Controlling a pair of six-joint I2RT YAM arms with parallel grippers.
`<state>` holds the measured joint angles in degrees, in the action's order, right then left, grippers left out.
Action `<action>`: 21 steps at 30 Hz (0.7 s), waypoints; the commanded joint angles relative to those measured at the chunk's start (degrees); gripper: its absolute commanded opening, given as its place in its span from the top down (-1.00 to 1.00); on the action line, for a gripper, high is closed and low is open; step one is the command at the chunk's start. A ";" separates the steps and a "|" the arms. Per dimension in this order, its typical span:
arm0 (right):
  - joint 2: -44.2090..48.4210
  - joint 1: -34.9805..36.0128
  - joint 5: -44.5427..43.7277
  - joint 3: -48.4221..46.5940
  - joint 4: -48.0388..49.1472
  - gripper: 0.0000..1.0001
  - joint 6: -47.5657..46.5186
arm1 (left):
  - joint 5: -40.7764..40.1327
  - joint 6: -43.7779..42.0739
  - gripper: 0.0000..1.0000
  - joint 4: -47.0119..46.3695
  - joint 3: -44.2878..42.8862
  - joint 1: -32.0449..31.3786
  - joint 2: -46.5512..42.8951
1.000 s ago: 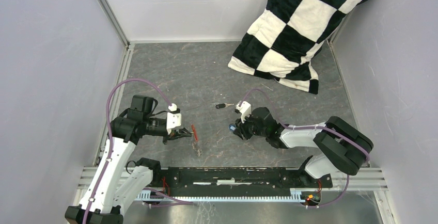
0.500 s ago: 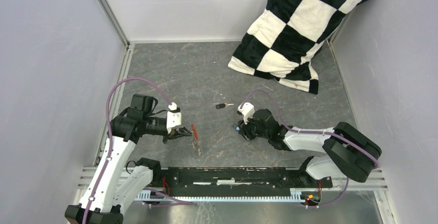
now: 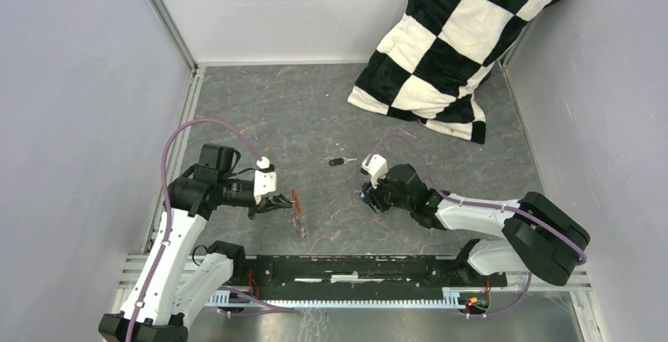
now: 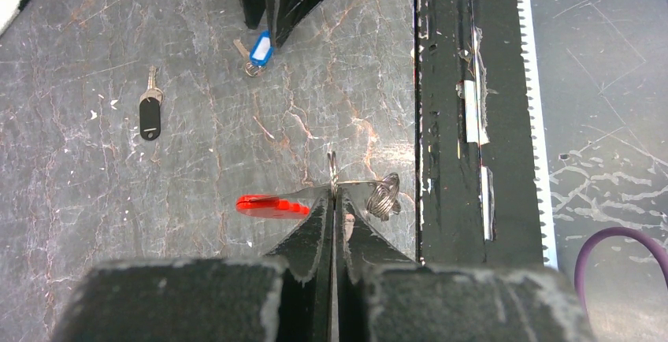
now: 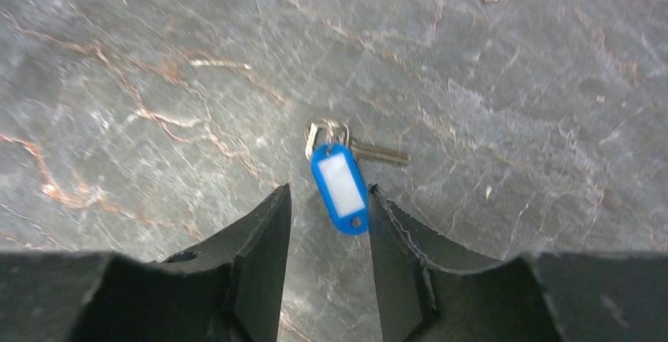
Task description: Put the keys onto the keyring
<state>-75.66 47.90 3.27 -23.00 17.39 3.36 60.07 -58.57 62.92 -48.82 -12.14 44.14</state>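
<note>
My left gripper is shut on the keyring, a thin grey wire loop standing up between the closed jaws. Its red tag sticks out to the left and a wire coil to the right. In the top view the left gripper hovers well above the table with the red tag at its tips. My right gripper is open over the blue-tagged key, which lies flat on the table between the fingertips, its tag close to the right finger. The black-headed key lies alone further back.
A black-and-white checkered cushion leans in the far right corner. A black rail runs along the near edge between the arm bases. Grey walls close in the left, back and right sides.
The right gripper's jaws have spread wider around the blue-tagged key and its arm has shifted a little. The left gripper and keyring have stayed still.
</note>
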 commanded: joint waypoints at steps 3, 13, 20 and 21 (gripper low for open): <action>-0.10 -0.39 4.43 -6.57 -0.26 -0.16 0.12 | 1.31 -2.16 0.96 -0.34 -2.07 -0.21 -0.45; 11.55 -3.57 5.85 0.80 9.55 -0.96 7.10 | 1.51 -2.09 0.96 0.04 -2.07 -0.25 -1.34; 7.64 -3.58 2.04 -6.11 -2.16 -0.96 3.66 | 1.95 -2.17 0.96 0.23 -2.54 -0.25 -1.13; 7.04 -3.63 2.78 -6.00 -1.86 -0.96 3.76 | 2.09 -2.17 0.96 0.26 -2.66 -0.22 -1.01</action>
<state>-67.61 44.23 5.37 -25.98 16.82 8.08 60.10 -58.54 63.00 -48.82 -12.14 43.33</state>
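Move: The blue-tagged key lies on the table just off the right fingertips, about 2 cm ahead, 2 cm left and some 3 cm below. The black-tagged key is roughly 11 cm ahead and 7 cm left of the right hand, at the same table height. The keyring, held in the left fingers, is about 16 cm left, 5 cm back and 15 cm up. From the left hand, the blue-tagged key lies some 7 cm ahead, 16 cm right and 19 cm down. Without taking hold of the blue-tagged key, the right hand backs off upward from it, rising about 10 cm and edging a little forward while its half-open fingers spread fully. It drifts briefly left and returns, then sinks again by some 3.5 cm, still open above the key. The left hand keeps its grip on the keyring. ##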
